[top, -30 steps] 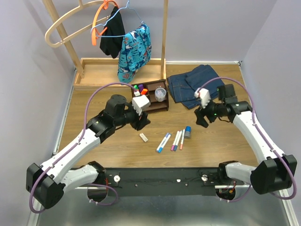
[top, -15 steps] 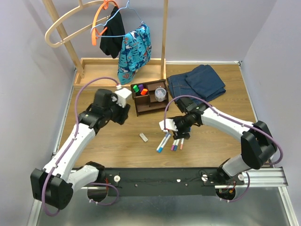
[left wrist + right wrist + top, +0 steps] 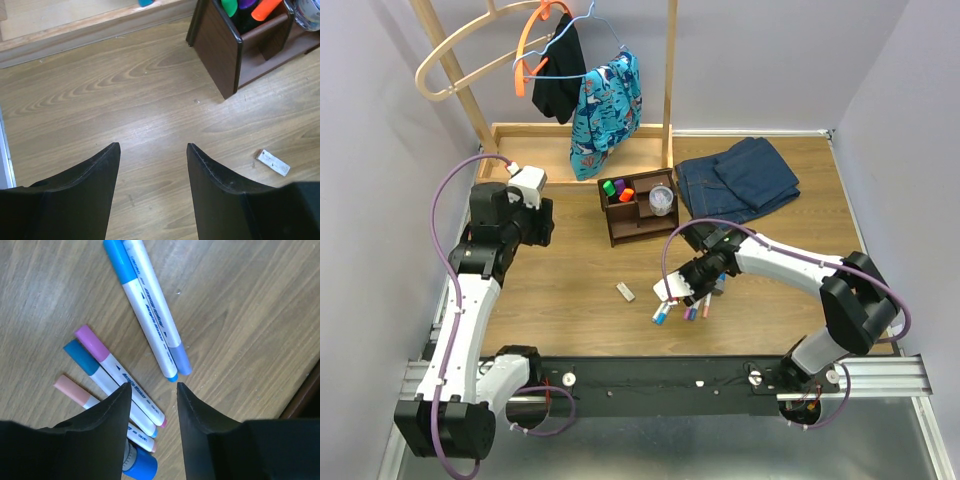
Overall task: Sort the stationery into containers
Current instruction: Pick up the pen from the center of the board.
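The dark brown organiser (image 3: 640, 212) holds green (image 3: 229, 6), purple (image 3: 247, 3) and orange (image 3: 265, 7) markers, with the clear tub (image 3: 661, 199) at its right end. A white eraser (image 3: 626, 292) lies on the table in front of it. My left gripper (image 3: 544, 224) hovers open and empty left of the organiser (image 3: 220, 55). My right gripper (image 3: 153, 386) is open, low over several thin white pens (image 3: 115, 370). Two more pens (image 3: 147, 310) lie just beyond its tips. The blue-capped bottle (image 3: 141, 466) shows under its left finger. Nothing is gripped.
Folded blue jeans (image 3: 735, 180) lie at the back right. A pale wooden tray (image 3: 530, 150) with tall posts and hanging clothes stands at the back. The eraser (image 3: 273, 162) lies right of my left fingers. A metal rail (image 3: 650, 380) runs along the near edge.
My left arm has drawn back to the left, away from the organiser. My right arm swung in from the jeans and came down over the pens, its jaws narrowing.
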You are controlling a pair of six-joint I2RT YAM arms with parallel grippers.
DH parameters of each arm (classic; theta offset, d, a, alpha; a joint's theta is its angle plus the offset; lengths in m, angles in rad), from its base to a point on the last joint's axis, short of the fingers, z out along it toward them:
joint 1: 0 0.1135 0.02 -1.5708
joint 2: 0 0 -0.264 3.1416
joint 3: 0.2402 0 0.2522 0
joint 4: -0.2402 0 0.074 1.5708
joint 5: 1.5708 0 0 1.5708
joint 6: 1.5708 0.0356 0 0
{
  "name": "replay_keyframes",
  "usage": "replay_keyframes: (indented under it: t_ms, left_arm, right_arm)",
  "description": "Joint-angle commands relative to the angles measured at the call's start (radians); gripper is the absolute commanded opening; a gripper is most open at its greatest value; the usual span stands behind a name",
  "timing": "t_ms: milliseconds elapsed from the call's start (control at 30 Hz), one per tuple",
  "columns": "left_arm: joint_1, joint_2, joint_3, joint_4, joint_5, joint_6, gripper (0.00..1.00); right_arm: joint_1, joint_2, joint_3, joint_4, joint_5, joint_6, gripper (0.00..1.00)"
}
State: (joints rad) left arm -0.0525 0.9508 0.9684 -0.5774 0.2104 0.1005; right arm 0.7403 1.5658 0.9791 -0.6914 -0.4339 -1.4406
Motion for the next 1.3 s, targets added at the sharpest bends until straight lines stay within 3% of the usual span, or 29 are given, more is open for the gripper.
replay_keyframes:
  t_ms: [0, 200, 933, 1267]
  left_arm:
    - [0.028, -0.018, -0.011, 0.014, 0.037, -0.018, 0.65]
    - [0.043, -0.014, -0.019, 0.044, 0.041, -0.028, 0.65]
    - [0.083, -0.014, -0.040, 0.040, 0.041, -0.030, 0.65]
    - [0.109, -0.027, -0.054, 0.033, 0.058, -0.047, 0.65]
  right_arm:
    - [0.022, 0.002, -0.016, -0.066, -0.009, -0.095, 0.49]
    - [0.030, 0.031, -0.023, -0.068, 0.000, -0.132, 0.45]
    - [0.050, 0.077, -0.045, -0.154, 0.004, -0.191, 0.46]
    - [0.060, 0.137, -0.023, -0.105, 0.024, -0.165, 0.45]
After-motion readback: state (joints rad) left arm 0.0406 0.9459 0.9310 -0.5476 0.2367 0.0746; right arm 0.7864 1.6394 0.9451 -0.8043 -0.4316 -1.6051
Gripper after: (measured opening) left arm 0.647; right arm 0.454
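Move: Just under the right hand lies the purple-capped pen, its middle some 4 cm below, about 2 cm back and 2 cm to the right. The teal-capped pen lies against its right side, and the pink-capped pen about 4 cm to the right of the purple one; the two light-blue pens lie about 6 cm left of the hand and 4 cm back. From the left hand, the purple-capped pen is roughly 40 cm right, 10 cm back and 22 cm below. Drawing back about 4 cm and sinking some 3 cm, with a small shift to the right, the right hand brings its part-open fingers down astride the purple-capped pen near its cap, pausing briefly midway. The wrist turns about 10 degrees counter-clockwise; the near-right finger enters between the purple and teal pens without the grip closing. The left hand drifts about 2 cm left, empty. ##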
